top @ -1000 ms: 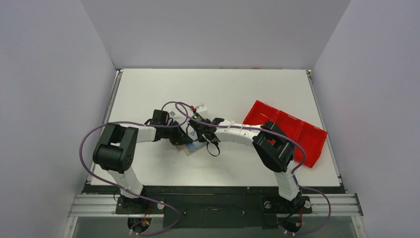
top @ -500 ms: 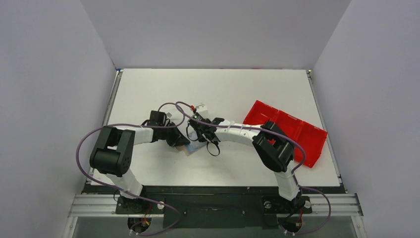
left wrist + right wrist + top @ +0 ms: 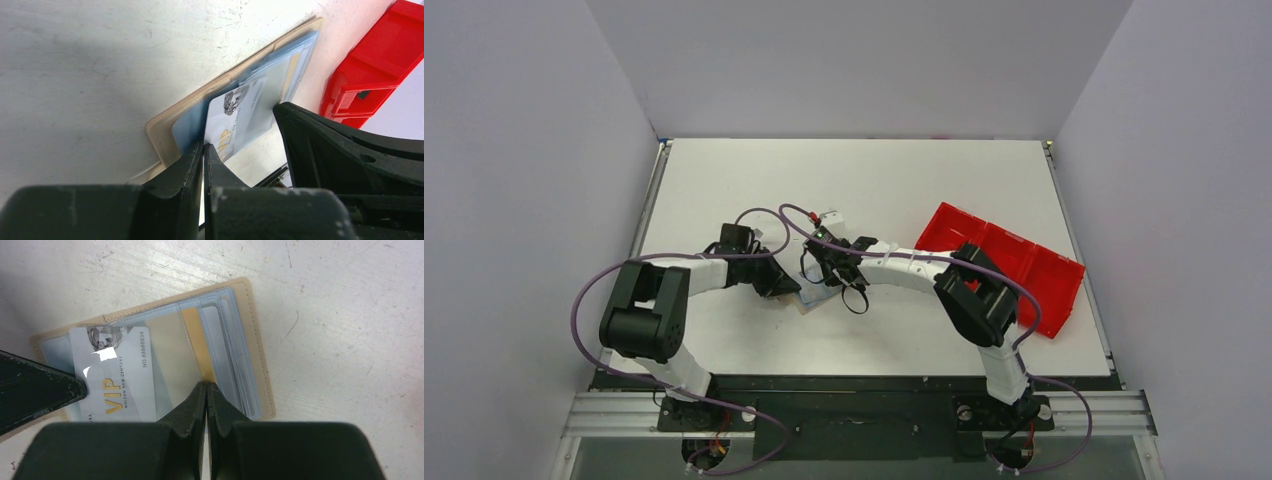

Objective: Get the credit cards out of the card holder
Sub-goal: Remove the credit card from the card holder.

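Observation:
The tan card holder (image 3: 257,347) lies open and flat on the white table, also seen in the top view (image 3: 807,301). A pale grey credit card (image 3: 125,375) marked VIP sticks partway out of its left pockets. More light blue credit cards (image 3: 227,345) sit tucked in the right pockets. My left gripper (image 3: 204,146) is shut, its tips pinching the grey card's (image 3: 240,117) edge. My right gripper (image 3: 206,385) is shut with nothing between its fingers. Its tips press down on the holder's middle. In the top view both grippers meet over the holder, left gripper (image 3: 792,289) and right gripper (image 3: 822,283).
A red compartment tray (image 3: 1014,262) stands at the right of the table, behind the right arm, and shows in the left wrist view as the red tray (image 3: 370,75). Purple cables loop over both arms. Grey walls enclose the table on three sides.
My left arm has drawn back to the left, its gripper sliding away from the holder's middle with the grey card. The right arm has stayed where it was.

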Robot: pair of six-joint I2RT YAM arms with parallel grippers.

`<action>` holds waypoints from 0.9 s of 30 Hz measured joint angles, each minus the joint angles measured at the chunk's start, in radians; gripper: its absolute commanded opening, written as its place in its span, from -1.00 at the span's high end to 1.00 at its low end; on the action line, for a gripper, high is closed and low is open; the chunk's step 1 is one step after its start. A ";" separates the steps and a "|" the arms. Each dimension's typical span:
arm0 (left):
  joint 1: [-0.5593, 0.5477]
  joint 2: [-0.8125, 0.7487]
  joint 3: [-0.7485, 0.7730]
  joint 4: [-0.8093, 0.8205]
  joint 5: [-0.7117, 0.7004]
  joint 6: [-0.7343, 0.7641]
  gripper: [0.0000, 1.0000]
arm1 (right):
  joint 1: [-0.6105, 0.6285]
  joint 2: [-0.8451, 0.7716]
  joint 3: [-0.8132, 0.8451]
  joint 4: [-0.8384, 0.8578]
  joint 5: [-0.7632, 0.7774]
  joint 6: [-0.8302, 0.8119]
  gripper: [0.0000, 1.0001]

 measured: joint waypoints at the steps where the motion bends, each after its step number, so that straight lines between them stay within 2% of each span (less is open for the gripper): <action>1: 0.002 -0.004 -0.001 -0.004 -0.004 0.001 1.00 | 0.000 0.000 0.000 0.000 -0.001 0.000 1.00; 19: 0.025 -0.122 -0.030 -0.087 -0.075 0.019 1.00 | -0.005 -0.003 0.000 0.000 -0.012 0.000 1.00; 21: 0.025 -0.140 -0.033 -0.087 -0.075 0.018 1.00 | -0.012 -0.006 0.000 -0.002 -0.026 0.003 0.87; 24: 0.025 -0.160 -0.033 -0.086 -0.074 0.019 1.00 | -0.028 -0.010 0.000 -0.002 -0.037 0.007 0.41; 27: 0.025 -0.169 -0.033 -0.087 -0.072 0.019 1.00 | -0.055 -0.019 0.000 -0.021 -0.042 0.011 0.11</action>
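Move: The left fingers already pinch the VIP card by its left edge, so the card's middle is only about 2 cm to their right, level and at the same height. The card holder lies flat under it, its middle some 4 cm right of the left hand and 1 cm lower. From the right hand's shut fingertips, resting on the holder's clear pocket, the card's middle is about 5 cm left and the holder's roughly 3 cm left. Leftward and low over the table, the left hand draws the pinched VIP card some 2 cm away from the card holder, then stops going sideways and lifts it about 2.5 cm with its grip kept. The right hand first stays shut, holding the holder down, then near the end comes off it with its fingers opening about a third, shifting a little left and forward. ##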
